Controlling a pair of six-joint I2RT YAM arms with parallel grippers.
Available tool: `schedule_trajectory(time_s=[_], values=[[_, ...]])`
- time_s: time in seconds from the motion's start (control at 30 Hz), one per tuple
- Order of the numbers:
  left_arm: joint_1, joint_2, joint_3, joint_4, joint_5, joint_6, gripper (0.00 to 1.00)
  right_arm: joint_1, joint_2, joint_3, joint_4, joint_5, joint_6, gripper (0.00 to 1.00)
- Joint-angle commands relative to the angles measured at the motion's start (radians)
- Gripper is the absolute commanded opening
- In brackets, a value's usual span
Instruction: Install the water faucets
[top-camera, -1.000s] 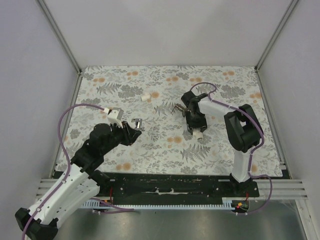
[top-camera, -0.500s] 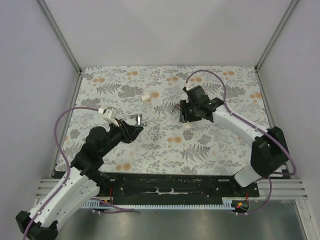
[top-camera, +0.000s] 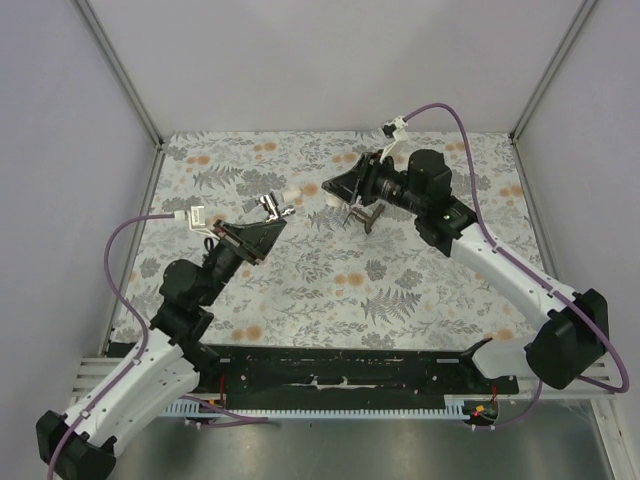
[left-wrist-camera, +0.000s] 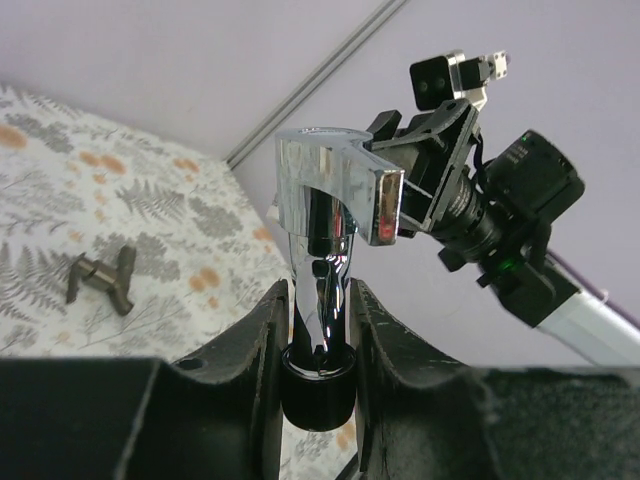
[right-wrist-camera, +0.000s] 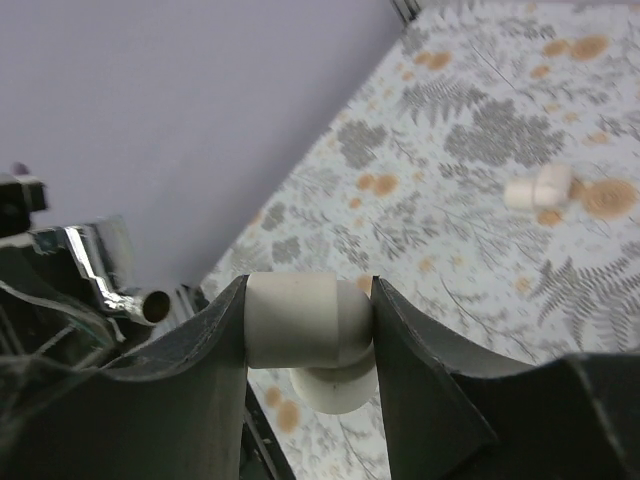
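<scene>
My left gripper (top-camera: 262, 222) is shut on a shiny chrome water faucet (top-camera: 270, 207) and holds it in the air, spout end up. In the left wrist view the faucet (left-wrist-camera: 330, 200) stands upright between my fingers (left-wrist-camera: 252, 345), clamped just above its black base. My right gripper (top-camera: 337, 188) is shut on a white plastic elbow fitting (right-wrist-camera: 305, 325) and holds it above the table, facing the left gripper. The faucet also shows at the left edge of the right wrist view (right-wrist-camera: 100, 265). The two grippers are a short way apart.
A second white elbow fitting (top-camera: 291, 194) lies on the floral mat, also in the right wrist view (right-wrist-camera: 540, 187). A small dark metal piece (top-camera: 365, 215) lies under the right wrist, also in the left wrist view (left-wrist-camera: 103, 279). Grey walls enclose the table.
The right gripper rose off the mat and swung left with the white elbow. The left gripper lifted the faucet up and toward it. The dark piece stayed on the mat.
</scene>
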Motion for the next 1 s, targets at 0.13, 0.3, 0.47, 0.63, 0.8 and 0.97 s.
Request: schedule_trajectory(time_s=[0.13, 0.3, 0.47, 0.63, 0.8, 0.97], values=[[0.003, 0.115, 0.053, 0.361, 0.042, -0.139, 0.02, 0.0, -0.014, -0.038, 0.565, 0.056, 0.446, 0.0], [0.001, 0.165, 0.059, 0.452, 0.085, -0.139, 0.02, 0.032, 0.007, -0.069, 0.682, 0.136, 0.588, 0.0], [0.001, 0.171, 0.088, 0.451, 0.103, -0.061, 0.02, 0.089, 0.004, -0.092, 0.664, 0.228, 0.615, 0.0], [0.001, 0.186, 0.137, 0.417, 0.134, 0.027, 0.02, 0.123, 0.029, -0.099, 0.702, 0.248, 0.678, 0.0], [0.0, 0.192, 0.151, 0.391, 0.116, 0.108, 0.02, 0.163, 0.037, -0.121, 0.734, 0.312, 0.732, 0.0], [0.0, 0.191, 0.149, 0.374, 0.097, 0.197, 0.02, 0.178, 0.035, -0.138, 0.734, 0.397, 0.818, 0.0]])
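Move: From the left hand, which already holds the chrome faucet, the white fitting in the right fingers is about 11 cm to the right, 7 cm ahead and roughly level. The faucet's middle lies some 12 cm left, 6 cm back and 3 cm above the right hand. From the right hand, down on the table about 31 cm below, another white fitting is 14 cm ahead and 9 cm left, and the brown faucet 8 cm ahead and 9 cm right. Lift the right gripper about 10 cm first, then carry the white fitting left and slightly back towards the faucet, swinging the fingertips upward by some 40 degrees as you go. Meanwhile raise the left gripper 7 to 8 cm, easing a little to the right and tipping its fingers up. Keep both grips closed as they are. ##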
